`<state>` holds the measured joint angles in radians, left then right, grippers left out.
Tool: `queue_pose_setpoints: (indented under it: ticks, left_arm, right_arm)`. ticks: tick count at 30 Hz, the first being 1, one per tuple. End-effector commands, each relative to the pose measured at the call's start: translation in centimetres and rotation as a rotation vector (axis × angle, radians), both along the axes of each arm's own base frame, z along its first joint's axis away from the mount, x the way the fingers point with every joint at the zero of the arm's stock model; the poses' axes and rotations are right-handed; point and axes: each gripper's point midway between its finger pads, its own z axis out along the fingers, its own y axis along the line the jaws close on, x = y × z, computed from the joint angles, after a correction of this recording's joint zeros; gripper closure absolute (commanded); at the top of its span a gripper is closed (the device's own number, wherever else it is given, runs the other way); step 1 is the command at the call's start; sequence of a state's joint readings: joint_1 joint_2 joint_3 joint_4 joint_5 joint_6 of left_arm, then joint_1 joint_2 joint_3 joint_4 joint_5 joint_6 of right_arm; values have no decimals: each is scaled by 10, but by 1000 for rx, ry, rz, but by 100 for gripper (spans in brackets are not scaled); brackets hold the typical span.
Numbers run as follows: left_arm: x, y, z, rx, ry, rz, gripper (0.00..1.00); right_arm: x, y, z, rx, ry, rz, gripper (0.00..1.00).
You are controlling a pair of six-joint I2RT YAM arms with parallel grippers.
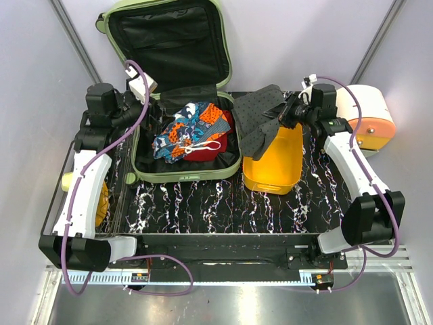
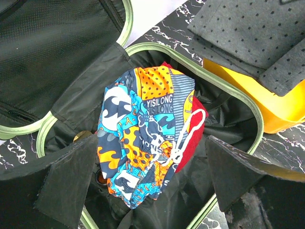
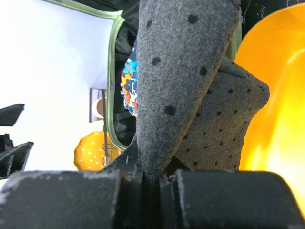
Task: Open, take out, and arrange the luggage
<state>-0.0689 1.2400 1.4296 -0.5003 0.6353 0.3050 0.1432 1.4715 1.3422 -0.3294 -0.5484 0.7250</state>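
Note:
The luggage point(image 1: 183, 177), a pale-green hard-shell suitcase, lies open at the back left, its black-lined lid point(image 1: 166, 40) leaning on the wall. Inside lie a patterned orange-and-blue garment point(image 1: 186, 132) point(image 2: 143, 129) with a white drawstring and a red garment point(image 1: 213, 152) point(image 2: 193, 138). My left gripper point(image 1: 139, 108) point(image 2: 152, 167) hovers open over the suitcase's left side, above the patterned garment. My right gripper point(image 1: 287, 112) point(image 3: 151, 179) is shut on a grey dotted cloth point(image 1: 260, 115) point(image 3: 176, 86), which hangs over the suitcase's right rim point(image 2: 252, 112) and the yellow tray point(image 1: 274, 169).
The yellow tray point(image 2: 281, 109) point(image 3: 276, 95) stands right of the suitcase. An orange-and-white drum point(image 1: 369, 115) sits at the back right. A yellow object point(image 1: 67, 181) and a dotted orange item point(image 1: 101, 203) point(image 3: 90, 150) lie at the table's left edge.

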Motion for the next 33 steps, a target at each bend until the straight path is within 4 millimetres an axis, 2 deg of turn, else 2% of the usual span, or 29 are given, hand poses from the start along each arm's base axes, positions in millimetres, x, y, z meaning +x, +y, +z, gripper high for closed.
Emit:
queue_pose_setpoints:
  ticks: [1,2,3,5,6,9,10,12,13,14,17,18,19,20,21,23,26,30,33]
  left_arm:
    - [6,-5,13,-19,-50,-14,1]
    - [6,-6,12,-20,-46,-17,1]
    - [6,-6,10,-20,-43,-17,1]
    - [6,-6,8,-19,-38,-19,1]
    - [7,-6,6,-17,-35,-19,1]
    - [5,-7,2,-17,-27,-21,1]
    - [6,-5,-1,-14,-20,-17,1]
    - [6,-6,-3,-12,-17,-17,1]
    - [6,-6,-6,-12,-8,-17,1]
    - [6,-5,-8,-11,-1,-14,1]
    - [8,-5,-16,-5,33,-3,1]
    - [8,-4,-19,-2,43,1,1]
    - [8,-3,-24,4,61,4,1]
    - [8,-1,-27,14,70,17,1]
    - [9,1,-30,20,80,25,1]
    - [10,6,-38,53,99,48,1]
    - [12,12,-51,100,126,69,1]
    - [10,13,-59,123,146,62,1]
    - [9,10,-64,130,152,54,1]
  right_arm:
    - [-2,2,42,112,-110,-19,100]
    - [-3,-1,33,105,-97,-26,100]
    - [-5,-5,10,87,-61,-34,100]
    - [-5,-16,-14,63,-37,-68,100]
    - [-9,-21,-39,21,-18,-68,100]
    - [-9,-36,-73,-83,-10,-107,100]
    - [-8,-41,-78,-105,-6,-121,98]
    - [-3,-46,-92,-158,0,-133,64]
    - [-2,-49,-96,-171,13,-135,54]
    - [-3,-51,-103,-199,44,-136,50]
    - [0,-56,-102,-249,51,-133,31]
    - [3,-57,-92,-264,23,-128,20]
    - [3,-59,-85,-277,6,-130,16]
    - [2,-62,-80,-299,0,-136,14]
    - [5,-65,-60,-332,-67,-129,13]
    - [8,-76,-38,-399,-120,-159,13]
    - [4,-93,-17,-534,-176,-162,12]
    - [-14,-98,-9,-664,-243,-44,14]
    - [-34,-95,-23,-682,-167,51,15]
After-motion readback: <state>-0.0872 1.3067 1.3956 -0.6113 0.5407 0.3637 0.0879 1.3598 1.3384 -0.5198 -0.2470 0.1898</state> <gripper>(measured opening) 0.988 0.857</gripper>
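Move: My right hand holds the dotted grey cloth aloft. The yellow bin it is meant for has its middle about 10 cm back and 4 cm to the right, some 22 cm below; the patterned clothing in the suitcase lies roughly 23 cm left and 3 cm back, some 20 cm lower. For my open left hand, that patterned clothing is about 8 cm right, 2 cm back and 25 cm down, with the yellow bin some 34 cm right and 10 cm back. I swing my right hand down about 13 cm, drifting right and slightly back, and open the fingers wide near the bottom to let go of the grey cloth over the yellow bin. Then I lift about 11 cm, still going right, rolling some 30 degrees so its left side dips. Meanwhile my left hand, fingers open, sinks some 6 cm towards the patterned clothing, tipping down a little. ##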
